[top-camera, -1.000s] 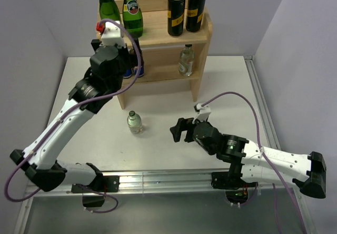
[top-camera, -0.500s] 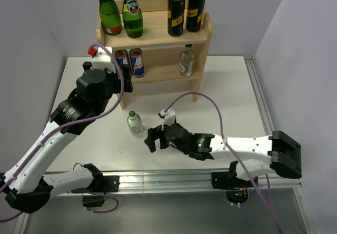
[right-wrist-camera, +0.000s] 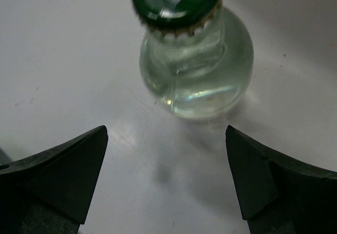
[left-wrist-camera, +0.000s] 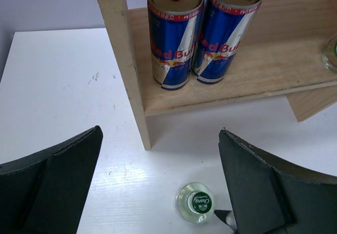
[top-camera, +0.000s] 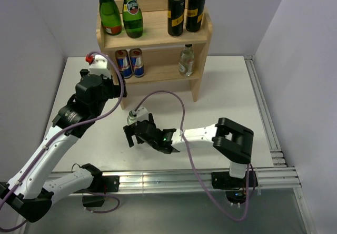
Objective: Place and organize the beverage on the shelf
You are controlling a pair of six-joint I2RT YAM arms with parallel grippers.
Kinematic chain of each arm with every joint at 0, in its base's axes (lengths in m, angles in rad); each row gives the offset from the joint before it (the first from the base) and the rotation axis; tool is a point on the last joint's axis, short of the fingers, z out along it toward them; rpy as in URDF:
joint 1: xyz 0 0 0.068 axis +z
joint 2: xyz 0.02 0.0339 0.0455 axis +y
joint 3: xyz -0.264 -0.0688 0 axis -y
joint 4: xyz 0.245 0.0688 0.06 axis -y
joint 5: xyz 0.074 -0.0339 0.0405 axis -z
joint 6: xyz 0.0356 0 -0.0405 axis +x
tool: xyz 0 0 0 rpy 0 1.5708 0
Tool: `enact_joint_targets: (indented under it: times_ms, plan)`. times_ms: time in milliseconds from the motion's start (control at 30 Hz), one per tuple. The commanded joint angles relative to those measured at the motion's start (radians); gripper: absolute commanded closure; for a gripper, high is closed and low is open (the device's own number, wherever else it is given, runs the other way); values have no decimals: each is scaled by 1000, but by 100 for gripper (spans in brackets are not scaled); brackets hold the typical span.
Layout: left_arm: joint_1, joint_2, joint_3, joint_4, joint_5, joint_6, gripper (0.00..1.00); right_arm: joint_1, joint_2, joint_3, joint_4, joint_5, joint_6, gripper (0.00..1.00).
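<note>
A small clear bottle with a green cap (top-camera: 132, 118) (left-wrist-camera: 196, 202) (right-wrist-camera: 195, 81) stands upright on the white table in front of the shelf (top-camera: 158, 33) (left-wrist-camera: 237, 94). My right gripper (top-camera: 138, 135) (right-wrist-camera: 166, 134) is open just on the near side of it, one finger to each side and nothing between them. My left gripper (top-camera: 111, 93) (left-wrist-camera: 159, 134) hangs open and empty by the shelf's left leg. Two green bottles (top-camera: 119, 11) and two black cans (top-camera: 186, 10) stand on the top board. Two Red Bull cans (top-camera: 130, 62) (left-wrist-camera: 200, 31) and another clear bottle (top-camera: 186, 60) stand on the lower board.
The shelf's left side panel (left-wrist-camera: 129, 76) stands just ahead of my left gripper. A purple cable (top-camera: 181, 107) loops from my right arm across the table. Grey walls close in the table at the back and both sides, and a metal rail (top-camera: 174, 178) runs along the near edge.
My left gripper has drawn back from the shelf's lower board, toward the near left. My right arm has swung left across the table, up to the small clear bottle.
</note>
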State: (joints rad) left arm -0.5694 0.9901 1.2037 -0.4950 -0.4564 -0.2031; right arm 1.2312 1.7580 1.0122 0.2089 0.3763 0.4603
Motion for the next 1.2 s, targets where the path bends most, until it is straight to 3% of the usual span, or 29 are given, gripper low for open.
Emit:
enact_joint_targets:
  times_ms: [0,233,633,867,1167]
  plan:
    - [16,-30,-6,75,39,7,1,-25,69,87,38,113,-15,0]
    - [42,-62,-44,102,42,4,1,-67,164,147,30,223,23,0]
    - [108,-82,-72,127,101,-19,1,-78,245,126,246,338,17,0]
    - [121,-88,-87,134,102,-24,1,-79,291,134,359,375,-23,0]
    - [132,-97,-95,139,102,-27,1,-79,351,164,380,377,-11,4]
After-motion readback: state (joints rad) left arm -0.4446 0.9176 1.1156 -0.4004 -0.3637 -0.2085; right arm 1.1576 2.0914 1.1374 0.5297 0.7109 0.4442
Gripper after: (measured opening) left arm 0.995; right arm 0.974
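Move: The clear green-capped bottle stands about 7 cm ahead of the right hand and 2 cm to its left, its middle roughly 2 cm lower. The foot of the shelf's left post is about 18 cm ahead and 10 cm left, at table level; the Red Bull cans stand on the lower board some 23 cm ahead, 4 cm left and 12 cm above. From the left hand, the bottle is about 6 cm right, 2 cm back and 26 cm below. Open fingers come around the clear bottle and seem to nudge it along as the right hand drives forward about 10 cm towards the shelf and sinks some 4 cm, quick at first, then easing and dipping last. Its wrist swings about 20 degrees clockwise and tips up somewhat. The empty left hand drifts about 2.5 cm left. ##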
